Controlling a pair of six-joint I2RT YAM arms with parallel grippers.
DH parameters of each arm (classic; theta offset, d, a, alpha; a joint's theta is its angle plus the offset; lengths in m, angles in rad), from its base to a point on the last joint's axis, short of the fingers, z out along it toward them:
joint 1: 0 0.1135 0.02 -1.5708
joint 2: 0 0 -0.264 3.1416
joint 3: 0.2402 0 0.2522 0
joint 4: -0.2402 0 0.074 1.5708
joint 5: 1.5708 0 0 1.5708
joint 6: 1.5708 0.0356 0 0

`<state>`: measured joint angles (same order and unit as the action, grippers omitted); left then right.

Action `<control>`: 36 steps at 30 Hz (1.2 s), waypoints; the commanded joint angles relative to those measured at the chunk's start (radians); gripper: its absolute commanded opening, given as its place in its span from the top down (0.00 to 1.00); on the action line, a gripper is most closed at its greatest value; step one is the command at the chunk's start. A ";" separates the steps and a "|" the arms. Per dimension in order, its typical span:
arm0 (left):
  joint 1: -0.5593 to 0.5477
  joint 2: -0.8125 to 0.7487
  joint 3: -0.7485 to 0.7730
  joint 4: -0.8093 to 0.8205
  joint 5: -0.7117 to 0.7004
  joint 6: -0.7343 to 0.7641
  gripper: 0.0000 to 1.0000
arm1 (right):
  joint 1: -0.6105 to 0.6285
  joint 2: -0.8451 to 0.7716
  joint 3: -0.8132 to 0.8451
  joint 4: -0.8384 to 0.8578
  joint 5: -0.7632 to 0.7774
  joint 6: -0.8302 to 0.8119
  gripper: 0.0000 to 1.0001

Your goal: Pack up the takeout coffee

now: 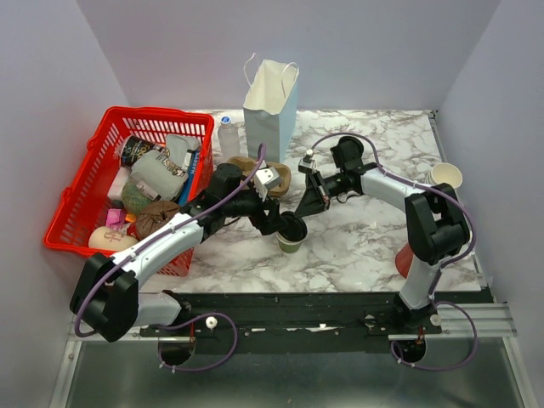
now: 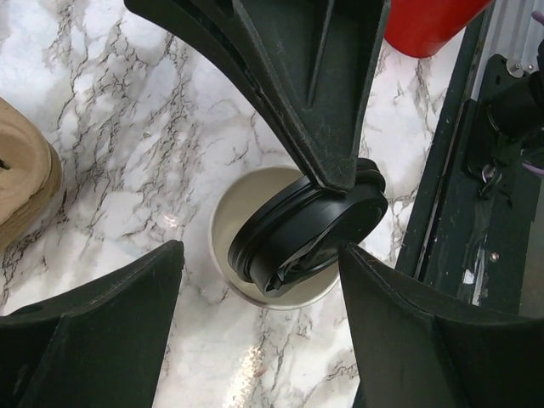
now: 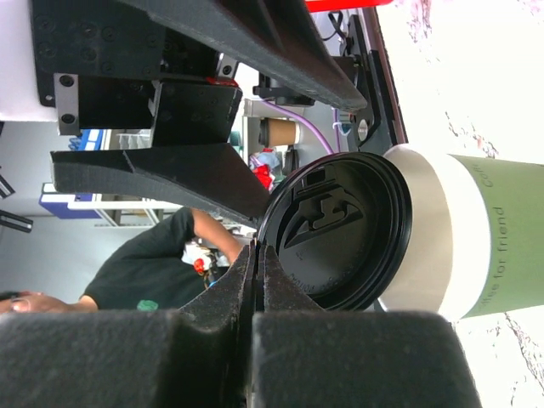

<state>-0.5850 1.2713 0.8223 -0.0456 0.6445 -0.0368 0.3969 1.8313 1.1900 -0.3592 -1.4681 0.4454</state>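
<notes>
The takeout coffee's olive-green cup (image 1: pixel 289 246) stands upright on the marble near the table's middle. Its white inside (image 2: pixel 234 212) shows from above, and its green wall (image 3: pixel 501 234) shows in the right wrist view. The black sip lid (image 2: pixel 306 229) lies tilted across the cup's mouth, one edge raised. My right gripper (image 3: pixel 259 248) is shut on the lid's (image 3: pixel 340 229) rim and reaches in from behind the cup (image 1: pixel 302 208). My left gripper (image 1: pixel 285 228) is open, with its fingers (image 2: pixel 127 323) to either side of the cup; the left one stands apart from it.
A red basket (image 1: pixel 85 195) full of goods fills the left side. A white paper bag (image 1: pixel 272 106) stands open at the back, a clear bottle (image 1: pixel 228 136) and a tan cardboard cup carrier beside it. A paper cup (image 1: pixel 446 176) and a red cup (image 1: pixel 405 259) stand at the right.
</notes>
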 commanded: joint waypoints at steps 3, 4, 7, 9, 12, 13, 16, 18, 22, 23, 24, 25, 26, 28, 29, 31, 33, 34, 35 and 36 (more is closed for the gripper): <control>-0.006 0.016 0.012 0.039 0.023 0.031 0.19 | -0.010 0.031 0.013 0.012 -0.012 0.013 0.87; -0.006 0.017 0.014 0.041 0.021 0.029 0.19 | -0.013 0.031 0.014 0.011 -0.012 0.012 0.86; -0.004 0.025 0.014 0.041 0.021 0.023 0.19 | -0.018 0.033 0.016 0.008 -0.006 0.012 0.82; -0.004 0.028 0.015 0.041 0.024 0.021 0.19 | -0.020 0.033 0.014 0.008 -0.001 0.012 0.79; -0.004 0.036 0.024 0.038 0.024 0.026 0.19 | -0.023 0.031 0.014 0.008 0.009 0.010 0.74; -0.004 0.037 0.026 0.038 0.023 0.028 0.19 | -0.024 0.029 0.014 0.008 0.011 0.010 0.73; -0.004 0.043 0.025 0.041 0.018 0.026 0.19 | -0.026 0.031 0.016 0.008 0.014 0.010 0.72; -0.006 0.045 0.023 0.041 0.017 0.025 0.19 | -0.027 0.031 0.016 0.006 0.015 0.010 0.72; -0.006 0.048 0.026 0.062 0.006 0.023 0.19 | -0.032 0.028 0.017 0.003 0.022 0.007 0.71; -0.004 0.049 0.029 0.065 0.004 0.021 0.19 | -0.035 0.025 0.016 0.003 0.023 0.006 0.71; -0.006 0.051 0.032 0.067 0.001 0.020 0.19 | -0.036 0.025 0.017 0.002 0.025 0.004 0.71; -0.004 0.053 0.035 0.067 0.000 0.020 0.19 | -0.038 0.020 0.020 0.002 0.028 0.001 0.71; -0.004 0.056 0.040 0.069 -0.002 0.020 0.19 | -0.044 0.017 0.023 -0.007 0.043 -0.014 0.71; -0.004 0.057 0.046 0.070 -0.003 0.012 0.20 | -0.050 0.010 0.045 -0.027 0.066 -0.043 0.70; -0.006 0.062 0.052 0.070 0.000 0.012 0.20 | -0.055 0.006 0.055 -0.065 0.095 -0.088 0.70; -0.006 0.066 0.055 0.070 0.004 0.011 0.20 | -0.058 0.003 0.091 -0.116 0.129 -0.149 0.67; -0.004 0.077 0.061 0.067 0.007 0.011 0.20 | -0.058 -0.001 0.114 -0.197 0.176 -0.244 0.66; -0.004 0.079 0.061 0.066 0.007 0.012 0.20 | -0.058 -0.001 0.129 -0.217 0.187 -0.266 0.65; -0.004 0.083 0.064 0.067 0.010 0.011 0.20 | -0.056 -0.003 0.134 -0.248 0.212 -0.302 0.65; -0.004 0.086 0.064 0.067 0.012 0.011 0.20 | -0.058 -0.004 0.138 -0.260 0.225 -0.318 0.64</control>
<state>-0.5846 1.3407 0.8581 -0.0090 0.6437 -0.0311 0.3447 1.8465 1.2846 -0.4854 -1.3411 0.2836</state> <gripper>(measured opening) 0.806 0.347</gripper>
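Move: Just off the right fingertips hangs the black lid they still pinch by its edge, its middle about 3 cm back, 2 cm left and 2 cm lower; the cup's middle is about 4 cm back, 3 cm left and 9 cm below. From the open left hand, the lid is some 2 cm back, 4 cm right and 3 cm down. The cup carrier lies roughly 18 cm ahead of that hand and 5 cm to its left, 12 cm lower. Letting go of the tilted lid over the cup, the right fingers part by about a quarter of their range, and that hand eases forward, then faster, some 3.5 cm away from it, rolling about 10 degrees at the end. The left hand, fingers staying wide and its back fingertip still against the lid's edge, sinks over a centimetre, then rises most of that while edging about 1 cm forward and slightly right. ##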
